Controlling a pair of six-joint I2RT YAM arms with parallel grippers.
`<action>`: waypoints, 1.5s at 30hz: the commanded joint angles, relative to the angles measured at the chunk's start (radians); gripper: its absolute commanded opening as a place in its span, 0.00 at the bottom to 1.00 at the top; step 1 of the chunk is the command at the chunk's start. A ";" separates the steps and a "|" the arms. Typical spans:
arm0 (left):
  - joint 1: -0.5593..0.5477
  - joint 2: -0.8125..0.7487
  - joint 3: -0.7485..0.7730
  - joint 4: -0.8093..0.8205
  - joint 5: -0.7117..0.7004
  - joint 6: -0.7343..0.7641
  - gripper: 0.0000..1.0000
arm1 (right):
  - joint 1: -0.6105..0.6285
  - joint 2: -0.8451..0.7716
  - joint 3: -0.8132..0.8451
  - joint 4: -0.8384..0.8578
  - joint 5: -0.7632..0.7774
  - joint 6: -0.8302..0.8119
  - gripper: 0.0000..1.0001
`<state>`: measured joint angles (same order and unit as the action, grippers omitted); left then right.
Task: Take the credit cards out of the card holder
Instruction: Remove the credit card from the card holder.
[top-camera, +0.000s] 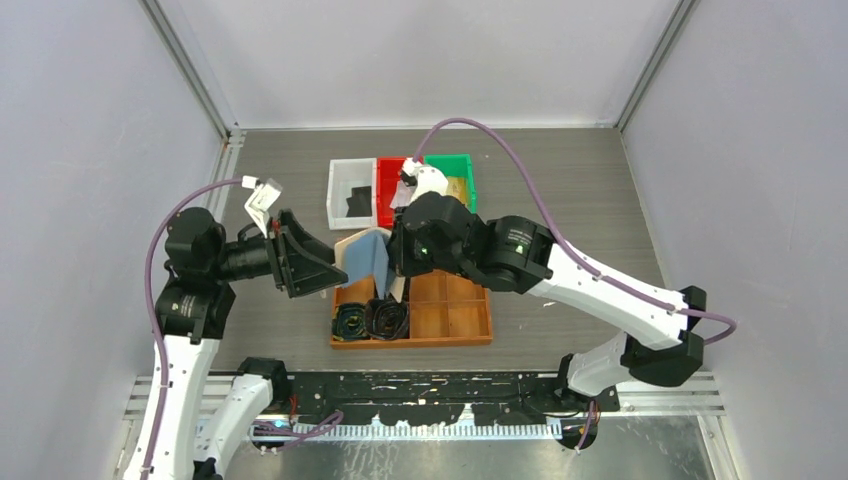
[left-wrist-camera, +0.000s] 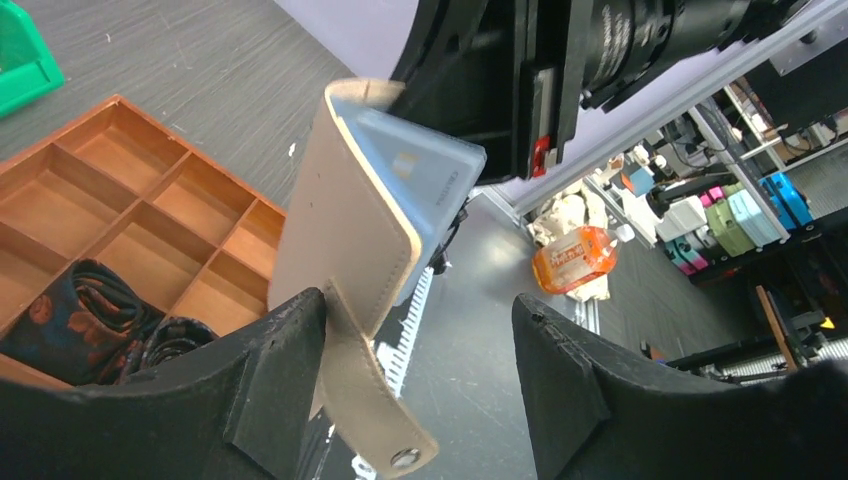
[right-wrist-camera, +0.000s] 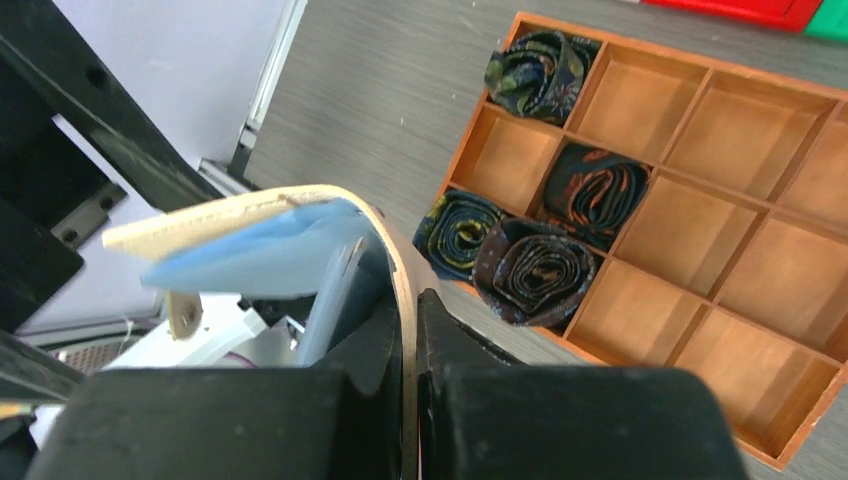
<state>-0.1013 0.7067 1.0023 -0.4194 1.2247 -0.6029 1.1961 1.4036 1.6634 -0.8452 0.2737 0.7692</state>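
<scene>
The tan card holder (top-camera: 362, 255) hangs half open in the air above the wooden tray, between my two grippers. My right gripper (right-wrist-camera: 410, 335) is shut on one tan cover (right-wrist-camera: 400, 260); the other flap and the pale blue pockets (right-wrist-camera: 250, 255) fan out to its left. In the left wrist view the holder (left-wrist-camera: 345, 220) stands upright and its strap tab (left-wrist-camera: 385, 420) lies against my left finger (left-wrist-camera: 265, 385). My left gripper (left-wrist-camera: 420, 350) is open, with only the strap between its fingers. A pale credit card (left-wrist-camera: 405, 163) shows faintly in a blue pocket (left-wrist-camera: 430, 185).
A wooden divided tray (top-camera: 450, 320) lies below, with dark coiled rolls (top-camera: 370, 318) in its left compartments. Behind it stand a white bin (top-camera: 338, 190) with a flat black item, a red bin (top-camera: 388, 185) and a green bin (top-camera: 455, 165). Grey walls close both sides.
</scene>
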 joint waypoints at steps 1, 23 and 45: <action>0.004 -0.042 -0.040 0.072 0.005 0.039 0.68 | 0.029 0.089 0.185 -0.062 0.147 0.008 0.01; 0.004 -0.065 -0.007 -0.146 -0.107 0.321 0.64 | 0.100 0.164 0.275 -0.103 0.217 -0.036 0.01; 0.005 -0.049 0.054 -0.193 -0.133 0.422 0.42 | 0.093 -0.111 -0.083 0.279 -0.081 -0.100 0.01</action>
<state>-0.1017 0.6693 1.0542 -0.6914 1.1069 -0.1524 1.2892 1.3216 1.5932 -0.7067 0.2661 0.6819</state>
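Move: The open card holder, still pinched in the right fingers, hangs level with the half-open left gripper, its middle about 4 cm to that hand's right and 2 cm ahead. The wooden tray is centred some 10 cm right, 8 cm ahead and 33 cm below the left hand; the dark rolled tie in it is about 5 cm right, 2 cm ahead. From the right hand, the holder's middle lies about 4 cm left and 1 cm ahead. The card holder, kept pinched by the right fingers, is carried about 4 cm left towards the left gripper, held nearly still, then drawn back some 4 cm, slightly right and up. The left hand sinks about 4 cm, jogs forward and back, then rises slightly, rolling its forward side up some 15 degrees as its fingers partly close around the sleeved side of the holder; a firm grip can't be seen. ##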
